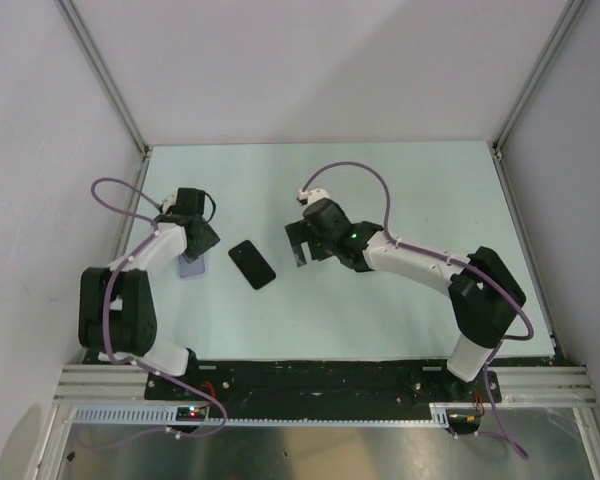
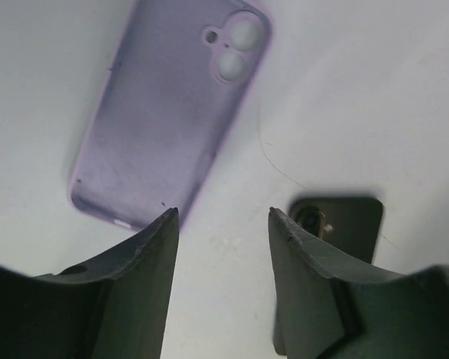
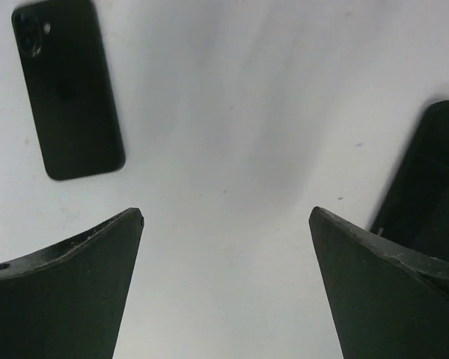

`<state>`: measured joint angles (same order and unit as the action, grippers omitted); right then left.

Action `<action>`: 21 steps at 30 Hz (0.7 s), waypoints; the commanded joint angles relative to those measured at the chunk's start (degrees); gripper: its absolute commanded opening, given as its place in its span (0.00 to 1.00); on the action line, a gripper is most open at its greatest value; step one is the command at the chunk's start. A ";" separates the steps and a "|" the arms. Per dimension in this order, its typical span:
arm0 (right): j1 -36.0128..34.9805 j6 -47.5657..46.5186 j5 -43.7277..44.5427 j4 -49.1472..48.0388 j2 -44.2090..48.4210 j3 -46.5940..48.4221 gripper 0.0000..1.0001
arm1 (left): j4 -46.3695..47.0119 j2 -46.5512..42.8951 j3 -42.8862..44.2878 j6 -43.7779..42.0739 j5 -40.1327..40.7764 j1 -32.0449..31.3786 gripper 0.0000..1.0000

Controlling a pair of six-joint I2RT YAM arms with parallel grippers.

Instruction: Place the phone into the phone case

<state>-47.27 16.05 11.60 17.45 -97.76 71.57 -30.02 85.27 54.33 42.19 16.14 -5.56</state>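
Note:
The black phone point(image 1: 251, 264) lies flat on the pale table, camera side up, between the two arms. The lilac phone case point(image 1: 190, 270) lies to its left, partly under my left gripper point(image 1: 196, 252). In the left wrist view the case point(image 2: 168, 112) fills the upper left and a corner of the phone point(image 2: 344, 221) shows behind the right finger. My left gripper point(image 2: 223, 213) is open over bare table, holding nothing. My right gripper point(image 1: 298, 252) hovers just right of the phone. In the right wrist view it point(image 3: 226, 217) stands wide open and empty, with the phone point(image 3: 67, 86) at the upper left.
White walls with metal corner posts point(image 1: 105, 80) close the table in on the left, back and right. A purple cable point(image 1: 355, 170) loops over each arm. A dark shape point(image 3: 430, 187) sits at the right edge of the right wrist view.

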 commanded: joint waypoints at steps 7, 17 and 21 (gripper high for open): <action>-3.53 3.08 0.65 0.61 -1.37 1.41 0.97 | -0.98 10.98 5.78 -3.96 -2.12 3.55 0.42; -3.48 2.86 2.43 1.23 3.72 -2.73 0.97 | -2.02 8.71 3.43 2.40 -1.28 2.88 0.01; -2.84 2.89 4.74 2.67 7.99 -4.70 0.97 | -5.48 -1.27 0.30 9.23 0.32 -3.02 0.00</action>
<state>-50.72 18.41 12.78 19.51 -95.96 68.01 -31.92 95.13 56.95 43.55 14.74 -3.09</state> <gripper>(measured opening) 0.971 0.012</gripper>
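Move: The purple phone case lies flat below the left hand, its middle about 3 cm ahead, 5 cm to the left and 6 cm down, so its long right-hand rim runs almost under the open fingers. The bare black phone lies some 12 cm to that hand's right, about level with it and equally low. From the right hand the case is roughly 31 cm to the left, 3 cm ahead and 11 cm below. The left fingers close from just over half open to shut, pinching the case's right-hand rim nearer its back end, after dropping about 5 cm, shifting 1 to 2 cm left and tipping some 10 degrees. With the pinch made, the hand begins to come up by not quite a centimetre, easing slightly back and right. The right hand, empty and wide open, draws back about 3 cm and sinks 2. ##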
